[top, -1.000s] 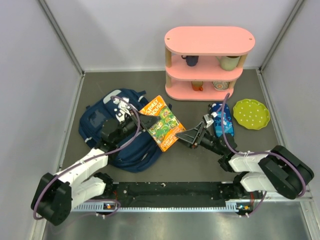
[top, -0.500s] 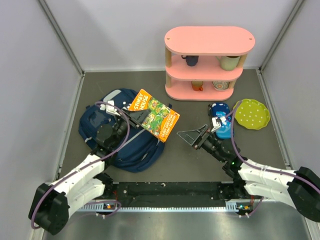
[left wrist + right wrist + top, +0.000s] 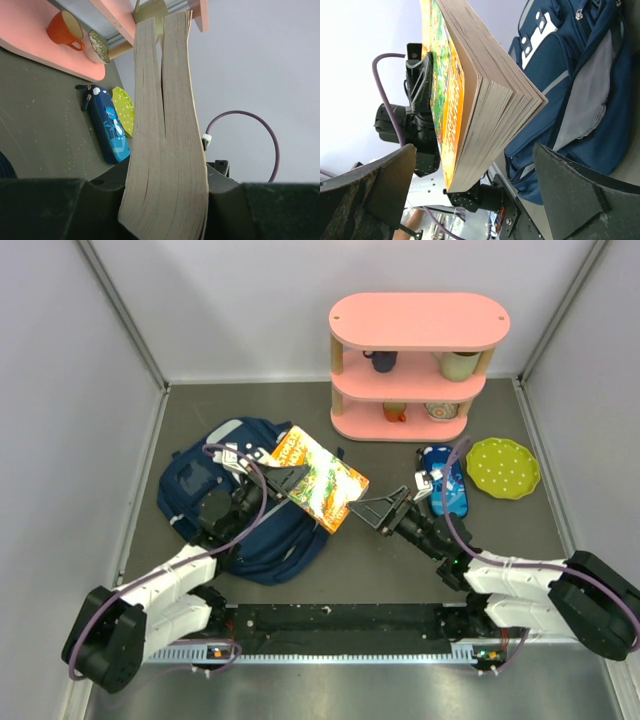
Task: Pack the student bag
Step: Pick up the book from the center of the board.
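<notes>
The student bag (image 3: 185,485) lies flat at the left, navy with a grey panel (image 3: 580,90). My left gripper (image 3: 283,478) is shut on a thick book with an orange and green cover (image 3: 325,485) and holds it in the air over the bag's right side. In the left wrist view the page edges (image 3: 165,150) stand clamped between both fingers of my left gripper (image 3: 167,200). My right gripper (image 3: 368,512) is open just right of the book's free corner. Its fingers (image 3: 580,185) stand wide on either side of the book (image 3: 485,100) without touching it.
A blue pencil case (image 3: 445,480) lies right of my right gripper, with a green dotted plate (image 3: 503,467) beyond it. A pink three-tier shelf (image 3: 418,365) with cups and bowls stands at the back. Grey walls close in the table on three sides.
The right jaws are still open wide and do not hold the book's corner. The left gripper swung the book left over the bag, then a little back to the right.
</notes>
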Controlling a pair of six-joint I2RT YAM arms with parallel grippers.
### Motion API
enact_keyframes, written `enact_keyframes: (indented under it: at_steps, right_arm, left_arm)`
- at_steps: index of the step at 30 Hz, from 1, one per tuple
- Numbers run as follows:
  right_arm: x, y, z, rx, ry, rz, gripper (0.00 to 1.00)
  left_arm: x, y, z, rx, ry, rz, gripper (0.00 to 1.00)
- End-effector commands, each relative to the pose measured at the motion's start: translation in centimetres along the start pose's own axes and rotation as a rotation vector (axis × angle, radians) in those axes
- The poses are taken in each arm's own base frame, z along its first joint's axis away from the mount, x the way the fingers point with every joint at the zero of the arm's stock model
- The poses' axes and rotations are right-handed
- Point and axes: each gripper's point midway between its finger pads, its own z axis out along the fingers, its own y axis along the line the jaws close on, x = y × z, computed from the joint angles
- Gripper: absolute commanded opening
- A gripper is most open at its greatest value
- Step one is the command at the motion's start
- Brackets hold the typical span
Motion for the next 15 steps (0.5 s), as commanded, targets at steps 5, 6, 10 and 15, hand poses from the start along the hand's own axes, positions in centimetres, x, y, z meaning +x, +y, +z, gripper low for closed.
enact_keyframes:
  at_steps: [5, 6, 10, 15]
  right_arm:
    - [-1.7, 4.5, 1.6, -0.137, -0.062, 0.023, 0.95]
    - [-1.8, 4.7, 1.8, -0.139, -0.064, 0.023, 0.91]
    - [-2.0, 4.4, 2.6, -0.126, -0.076, 0.049, 0.81]
    - [-2.3, 4.0, 2.6, -0.136, -0.101, 0.095, 0.66]
  left_arm:
    - [-0.7, -4.5, -0.1, 0.203, -0.019, -0.033, 0.00]
    - [-0.6, -4.4, -0.1, 0.206, -0.018, -0.036, 0.00]
    - [-0.2, -4.3, -0.1, 0.214, -0.009, -0.049, 0.00]
    - [0.0, -3.9, 0.1, 0.212, -0.010, -0.060, 0.00]
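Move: The book is already pinched in the left fingers, its middle some 5 cm to the right of that hand and 1 cm ahead; the backpack lies below, its middle about 16 cm to that hand's left, roughly level fore and aft and 17 cm down. From the right hand, wide open, the book's middle is about 7 cm ahead, 9 cm left and 3 cm up, while the blue pencil case on the table is roughly 26 cm right, 13 cm ahead and 18 cm down. The right hand eases up, forward and to its left, about 2.5 cm in all with a slight dip at the end, bringing its fingers around the near right corner of the held book as they close from wide open to about two thirds; whether they touch it yet can't be made out. The left hand keeps its grip on the opposite side of the book and offers it, drifting about 1 cm to the right with a small turn of some 5 degrees. ##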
